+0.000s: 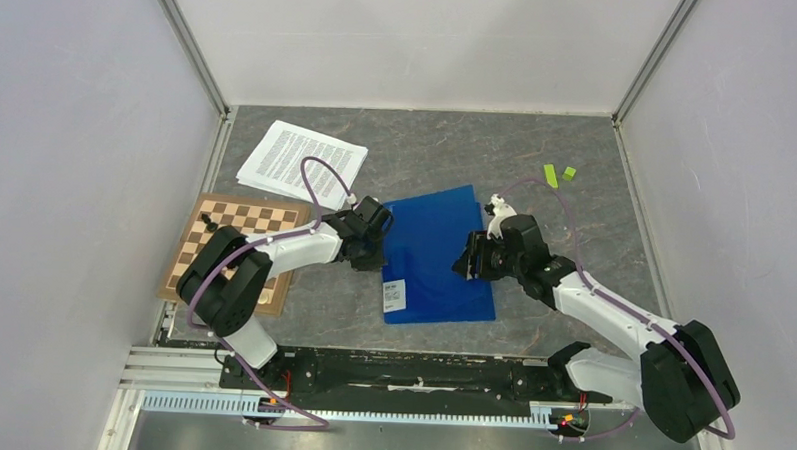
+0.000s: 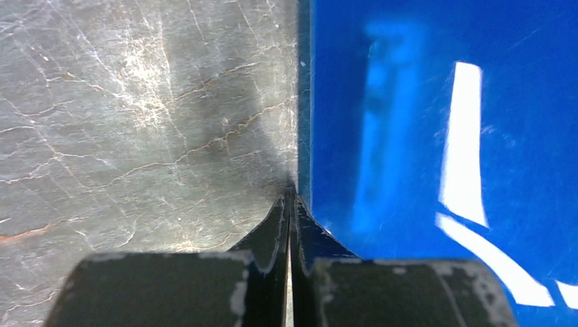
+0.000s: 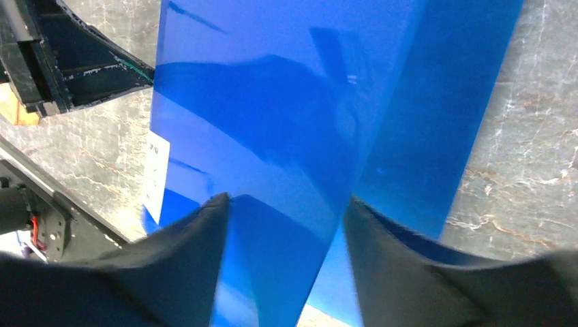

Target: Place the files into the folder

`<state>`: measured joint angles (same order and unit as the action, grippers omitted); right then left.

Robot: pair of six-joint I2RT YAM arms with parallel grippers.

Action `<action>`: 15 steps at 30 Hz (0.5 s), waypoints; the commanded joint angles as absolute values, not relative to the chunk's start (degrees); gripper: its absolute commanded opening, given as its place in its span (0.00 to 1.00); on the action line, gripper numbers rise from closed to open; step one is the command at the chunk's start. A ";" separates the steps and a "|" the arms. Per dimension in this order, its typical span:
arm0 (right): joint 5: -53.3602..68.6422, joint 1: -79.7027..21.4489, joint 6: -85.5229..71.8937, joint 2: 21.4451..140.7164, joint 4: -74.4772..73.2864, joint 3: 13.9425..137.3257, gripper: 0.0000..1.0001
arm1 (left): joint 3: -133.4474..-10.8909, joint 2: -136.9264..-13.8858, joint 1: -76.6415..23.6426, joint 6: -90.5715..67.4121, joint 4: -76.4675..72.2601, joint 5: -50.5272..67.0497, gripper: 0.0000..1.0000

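Note:
The blue folder [image 1: 435, 254] lies partly open in the middle of the table, its white label [image 1: 393, 296] near the front corner. The files [image 1: 302, 160], a stack of printed white sheets, rest at the back left, apart from both arms. My left gripper [image 1: 377, 252] is shut and empty, its tips [image 2: 290, 197] down on the table against the folder's [image 2: 436, 136] left edge. My right gripper [image 1: 468, 264] is at the folder's right edge. Its jaws [image 3: 285, 208] stand apart with the blue cover [image 3: 286, 122] running between them, and the fingers [image 3: 194, 255] do not press on it.
A wooden chessboard [image 1: 236, 249] lies at the left under the left arm, with a dark piece [image 1: 208, 220] on it. Two small green blocks [image 1: 558, 175] sit at the back right. Enclosure walls stand on three sides, and a metal rail [image 1: 368, 409] runs along the front.

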<state>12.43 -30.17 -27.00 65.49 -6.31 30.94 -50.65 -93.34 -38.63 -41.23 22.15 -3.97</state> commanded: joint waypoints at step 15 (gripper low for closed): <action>3.99 -38.92 -24.72 62.47 -12.02 44.65 0.08 | -89.75 -91.52 -36.22 -40.04 38.87 -1.56 0.69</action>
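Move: The left hand has its shut fingertips at the folder's left edge, nearly at table height; the files lie about 24 cm ahead and 18 cm to its left, the folder's middle 4 cm ahead and 12 cm to its right. The right hand already has the raised right edge of the folder's cover between its half-closed fingers, 1 cm ahead; the white label is 2 cm back, 13 cm left and 7 cm below. The right fingers close fully and pinch the edge of the folder's cover, drawing it up about 6 cm and some 3 cm left, across the folder. Meanwhile the left hand comes free of the folder's left edge and rises fast, about 18 cm up and 7 cm forward, opening its fingers to about two-thirds and swinging them outward some 20 degrees. ##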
